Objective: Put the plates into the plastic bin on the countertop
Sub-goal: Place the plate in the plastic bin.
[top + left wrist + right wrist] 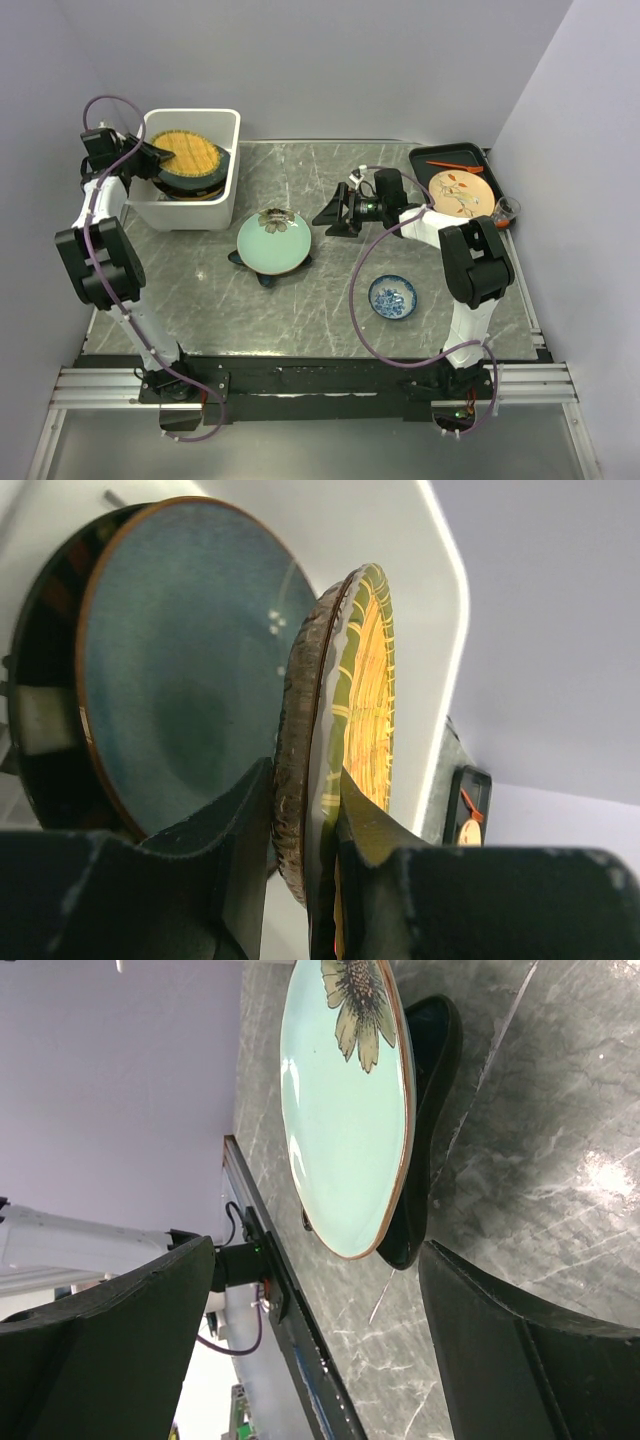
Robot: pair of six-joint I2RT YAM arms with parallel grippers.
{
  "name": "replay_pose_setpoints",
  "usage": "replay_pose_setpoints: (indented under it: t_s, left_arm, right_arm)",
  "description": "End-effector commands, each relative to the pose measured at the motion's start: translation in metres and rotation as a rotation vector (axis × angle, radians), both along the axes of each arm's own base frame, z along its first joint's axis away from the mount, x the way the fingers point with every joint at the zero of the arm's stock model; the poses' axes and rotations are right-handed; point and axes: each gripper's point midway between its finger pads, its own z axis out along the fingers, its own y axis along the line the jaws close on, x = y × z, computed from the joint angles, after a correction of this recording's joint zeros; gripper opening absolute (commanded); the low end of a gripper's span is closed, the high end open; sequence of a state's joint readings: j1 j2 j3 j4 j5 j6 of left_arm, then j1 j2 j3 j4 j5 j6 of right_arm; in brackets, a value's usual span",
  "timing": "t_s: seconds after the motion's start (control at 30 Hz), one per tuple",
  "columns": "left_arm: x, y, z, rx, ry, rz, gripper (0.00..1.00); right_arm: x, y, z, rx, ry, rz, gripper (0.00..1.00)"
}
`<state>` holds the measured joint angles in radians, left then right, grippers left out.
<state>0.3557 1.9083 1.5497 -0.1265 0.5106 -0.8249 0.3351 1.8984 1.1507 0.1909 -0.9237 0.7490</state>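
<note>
The white plastic bin stands at the back left of the countertop. A yellow woven-pattern plate is over darker plates inside it. My left gripper is shut on that plate's left rim. In the left wrist view the yellow plate is pinched on its edge between the fingers, and a grey-blue plate lies behind it. A pale green floral plate rests on a dark star-shaped plate mid-table. My right gripper is open just right of them, and its wrist view shows the green plate ahead of it.
A flat black tray sits at the back right, with a tan plate with orange marks on it. A small glass stands by the right wall. A small blue-and-white dish lies near the right arm's base.
</note>
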Motion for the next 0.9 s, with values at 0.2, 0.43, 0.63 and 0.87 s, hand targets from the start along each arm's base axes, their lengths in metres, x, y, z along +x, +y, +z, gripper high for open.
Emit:
replay_pose_setpoints:
  t_s: [0.2,0.43,0.63,0.87]
  left_arm:
    - [0.028,-0.005,0.002,0.013,-0.02,-0.058,0.04]
    - [0.032,-0.01,-0.019,0.067,0.064,-0.083,0.15]
    - [0.027,-0.013,-0.033,0.07,0.107,-0.092,0.27]
    - [0.021,-0.006,-0.042,0.092,0.167,-0.054,0.6]
  right_arm:
    - [0.015,0.001,0.027,0.021,-0.089,-0.005,0.9]
    - [0.014,0.002,0.025,0.024,-0.087,-0.001,0.9]
    - [0.013,0.003,0.023,0.035,-0.079,0.006,0.9]
    - [0.012,0.002,0.02,0.028,-0.081,0.007,0.9]
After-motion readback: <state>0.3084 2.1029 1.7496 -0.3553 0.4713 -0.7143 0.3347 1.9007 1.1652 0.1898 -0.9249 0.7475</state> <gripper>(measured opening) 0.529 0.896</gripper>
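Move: The left hand holds the yellow wicker plate by its left rim. The teal plate on top of the stack in the bin has its middle about 6 cm to the right, level fore and aft, and some 8 cm below. The bin's right wall is roughly 15 cm right, 4 cm lower; the green flower plate lies 25 cm right, 13 cm back, 17 cm down. From the idle right hand the teal plate is some 15 cm ahead, 33 cm left, about level. Down into the bin, about 6 cm and at first slightly forward, the left hand lowers the wicker plate onto the teal plate, its fingers tipping some 10 degrees farther down. As the descent eases off, the hand edges slightly right, and the fingers open partway to let go of the rim. ##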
